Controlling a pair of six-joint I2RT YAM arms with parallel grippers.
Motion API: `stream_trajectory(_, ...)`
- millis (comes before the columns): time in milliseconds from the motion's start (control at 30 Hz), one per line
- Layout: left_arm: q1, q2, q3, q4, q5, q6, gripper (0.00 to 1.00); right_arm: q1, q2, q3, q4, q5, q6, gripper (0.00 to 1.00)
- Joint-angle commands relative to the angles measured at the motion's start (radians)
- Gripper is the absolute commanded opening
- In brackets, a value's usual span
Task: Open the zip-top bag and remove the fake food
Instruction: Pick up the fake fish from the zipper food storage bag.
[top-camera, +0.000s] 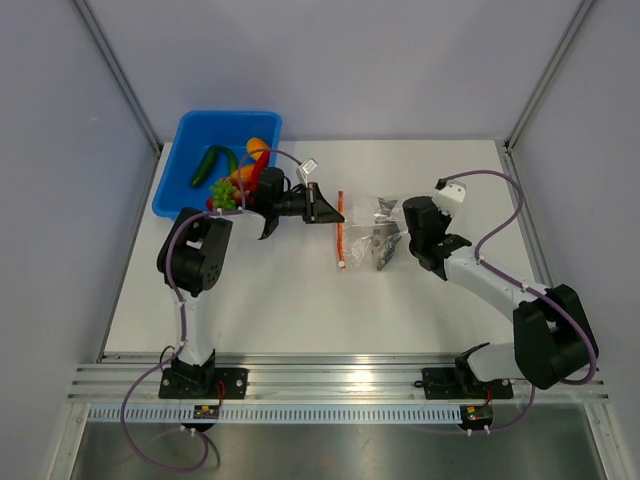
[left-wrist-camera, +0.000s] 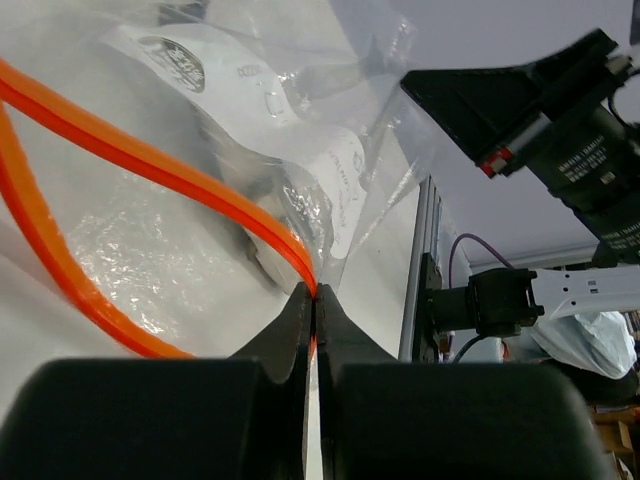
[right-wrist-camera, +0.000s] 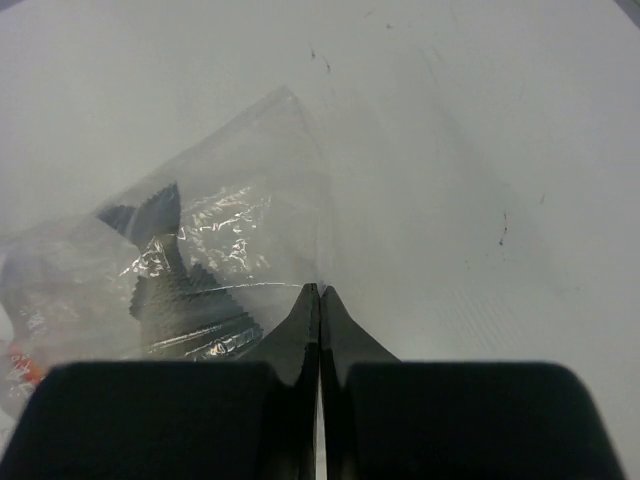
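Note:
The zip-top bag (top-camera: 368, 228) hangs crinkled between my grippers above the table's middle, its orange zip strip (top-camera: 341, 240) on the left side. My left gripper (top-camera: 336, 214) is shut on that strip (left-wrist-camera: 200, 180), which runs into the closed jaws in the left wrist view, below the white label (left-wrist-camera: 300, 140). My right gripper (top-camera: 400, 236) is shut on the clear plastic of the opposite edge (right-wrist-camera: 290, 200). A dark grey ridged piece (right-wrist-camera: 170, 290) shows inside the bag. Other fake food (top-camera: 240, 175), a green cucumber, grapes and orange, yellow and red pieces, sits in the blue tub.
The blue tub (top-camera: 190, 135) stands at the far left corner, just behind the left arm's wrist. Grey walls with metal posts close in the back and sides. A metal rail (top-camera: 340, 385) runs along the near edge by the arm bases.

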Motion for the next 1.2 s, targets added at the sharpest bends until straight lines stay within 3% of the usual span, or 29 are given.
stream_trajectory(0,-0.025,-0.069,0.027,-0.045,-0.032,0.054,0.00,-0.046,0.036,0.006,0.016,0.015,0.005,0.00)
stream_trajectory(100,-0.034,-0.083,0.033,-0.079,-0.038,0.071,0.00,-0.064,0.046,0.016,0.013,0.002,0.001,0.00)
stream_trajectory(233,-0.045,-0.086,0.047,-0.122,-0.046,0.095,0.00,-0.074,0.066,0.041,-0.010,-0.043,-0.008,0.41)
stream_trajectory(367,-0.051,-0.076,0.057,-0.137,-0.049,0.104,0.00,-0.074,0.041,0.047,-0.028,-0.058,-0.017,0.56)
stream_trajectory(667,-0.051,-0.069,0.070,-0.162,-0.046,0.115,0.00,-0.049,-0.069,0.003,0.032,-0.215,-0.078,0.60)
stream_trajectory(867,-0.051,-0.068,0.076,-0.168,-0.042,0.118,0.00,-0.049,0.024,0.088,0.041,-0.337,-0.137,0.61)
stream_trajectory(1000,-0.051,-0.068,0.074,-0.175,-0.050,0.130,0.00,-0.046,0.073,0.154,-0.028,-0.394,-0.054,0.66)
stream_trajectory(1067,-0.051,-0.068,0.074,-0.174,-0.052,0.133,0.00,-0.045,0.064,0.150,-0.019,-0.455,0.036,0.75)
stream_trajectory(1133,-0.051,-0.068,0.073,-0.174,-0.053,0.137,0.00,-0.035,0.055,0.150,-0.025,-0.469,0.139,0.91)
stream_trajectory(1167,-0.051,-0.066,0.073,-0.174,-0.055,0.138,0.00,-0.031,0.055,0.154,-0.037,-0.459,0.177,0.93)
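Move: The fake fish, still inside the bag, lies about 11 cm to the left of the right hand, some 2 cm back and 5 cm below; that hand still pinches the bag's closed end. The bag's orange zip edge is roughly 22 cm left and 2 cm back of the right hand, the bag's white label about 15 cm left and 3 cm ahead. From the left hand, shut on the zip edge, the fish is some 11 cm right, 4 cm back and 6 cm below. The bag's closed end is lowered with a dip of about 2 cm and let go as the right fingers open. That hand then rises a little, sinks again and swings about 8 cm left and slightly forward towards the fish, turning some 15 degrees counter-clockwise, its left side lifting, fingers opening wide. The left hand keeps its pinch on the zip edge, first easing back and right, then holding still. ##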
